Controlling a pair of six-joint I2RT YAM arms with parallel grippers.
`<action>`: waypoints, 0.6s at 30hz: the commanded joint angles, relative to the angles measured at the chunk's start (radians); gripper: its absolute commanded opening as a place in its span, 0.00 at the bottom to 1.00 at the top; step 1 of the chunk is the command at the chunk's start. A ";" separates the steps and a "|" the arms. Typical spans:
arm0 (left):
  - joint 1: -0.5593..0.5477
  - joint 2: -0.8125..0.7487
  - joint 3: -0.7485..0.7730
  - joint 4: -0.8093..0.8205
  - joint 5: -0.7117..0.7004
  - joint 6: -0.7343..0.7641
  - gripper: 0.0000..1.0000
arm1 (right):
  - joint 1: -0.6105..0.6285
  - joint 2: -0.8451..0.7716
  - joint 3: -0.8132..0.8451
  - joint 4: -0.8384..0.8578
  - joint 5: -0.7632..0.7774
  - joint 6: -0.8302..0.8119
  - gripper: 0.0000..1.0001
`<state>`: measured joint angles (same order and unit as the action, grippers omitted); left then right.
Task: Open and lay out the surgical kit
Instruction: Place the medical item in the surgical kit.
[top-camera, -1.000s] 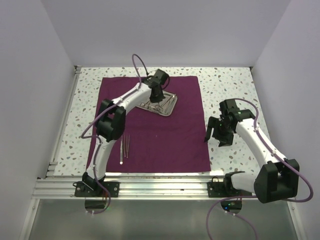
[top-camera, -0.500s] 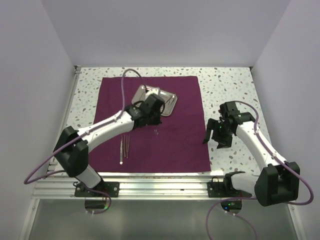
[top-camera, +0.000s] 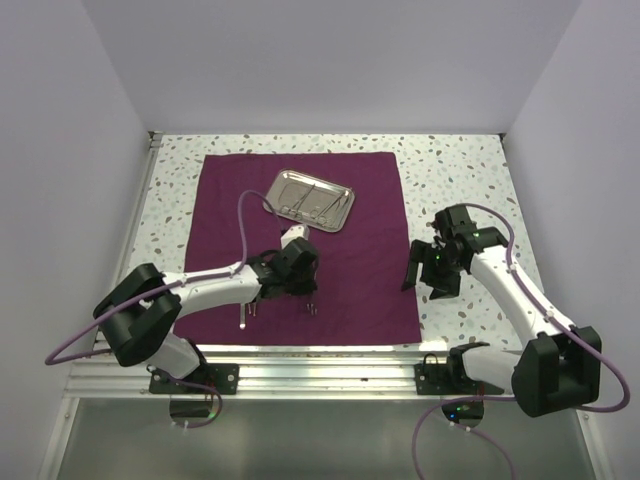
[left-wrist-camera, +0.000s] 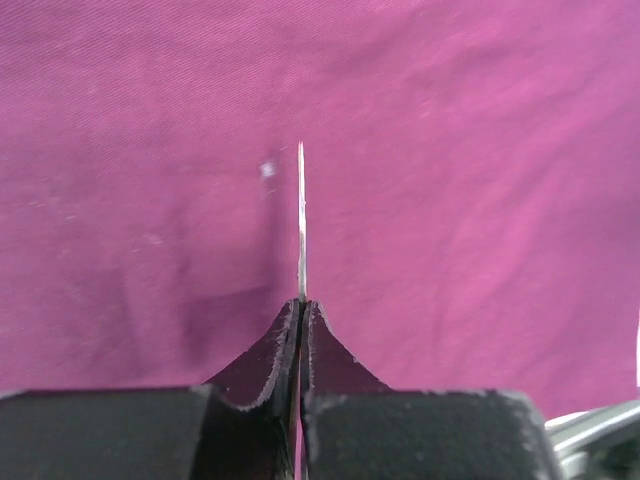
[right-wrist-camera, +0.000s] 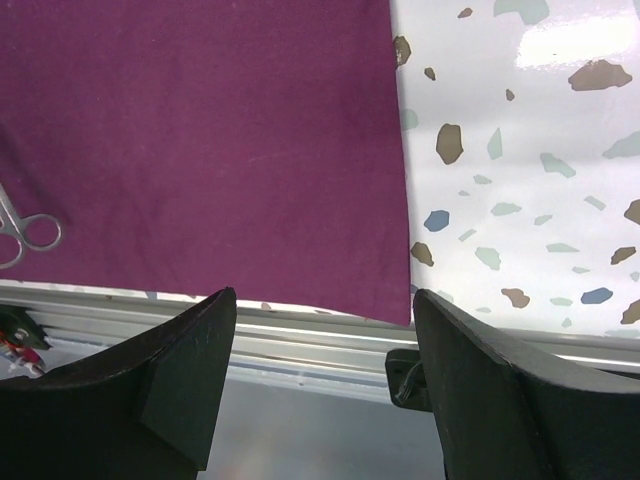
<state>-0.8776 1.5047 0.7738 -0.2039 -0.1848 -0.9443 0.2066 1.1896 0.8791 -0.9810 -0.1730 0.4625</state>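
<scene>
The dark purple cloth (top-camera: 365, 270) of the surgical kit lies spread flat. A steel tray (top-camera: 312, 200) with slim instruments in it sits at the cloth's far middle. My left gripper (top-camera: 306, 292) hangs low over the near part of the cloth, shut on a slim steel instrument (left-wrist-camera: 301, 220) seen edge on, pointing straight out from the fingertips (left-wrist-camera: 301, 305). More slim instruments (top-camera: 246, 308) lie on the cloth near left, partly hidden by the left arm. My right gripper (top-camera: 425, 268) stands open and empty over the cloth's right edge (right-wrist-camera: 322, 300).
Ring handles (right-wrist-camera: 25, 232) show at the left edge of the right wrist view, near the cloth's front edge. Speckled tabletop (top-camera: 460, 180) surrounds the cloth. An aluminium rail (top-camera: 320, 365) runs along the near edge. White walls close in three sides.
My left arm has swung from the tray toward the near part of the cloth, carrying the slim instrument. The tray is now uncovered. The right gripper has shifted slightly left.
</scene>
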 joint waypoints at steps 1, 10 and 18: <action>-0.004 -0.018 0.005 0.084 0.011 -0.066 0.05 | 0.005 -0.027 -0.002 0.002 -0.020 -0.021 0.76; -0.004 0.000 0.165 -0.150 -0.039 -0.038 0.51 | 0.005 -0.022 -0.009 0.022 -0.022 -0.016 0.76; -0.003 0.051 0.409 -0.253 -0.206 0.206 0.51 | 0.007 -0.035 -0.002 0.012 -0.011 -0.012 0.75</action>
<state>-0.8783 1.5337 1.0866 -0.4290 -0.2825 -0.8806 0.2092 1.1839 0.8745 -0.9722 -0.1749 0.4629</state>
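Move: The scissors are already pinched in the left fingers, their middle right at the hand point, points forward and rings back, and their spot on the maroon cloth is just beneath, some 2 cm down. The tray lies about 22 cm farther ahead and 1 cm to the left; the tweezers laid out earlier are roughly 15 cm left and 2 cm back, the scalpel some 18 cm left and 5 cm back. From the right hand the scissors are about 27 cm left and 2 cm ahead. The scissors are let go low over the cloth: the left fingers first open to about half while the hand stays in place. Then it lifts clear of them, up about 7 cm and forward some 4 cm over their points towards the tray, the fingers keeping that half opening as it speeds up. ##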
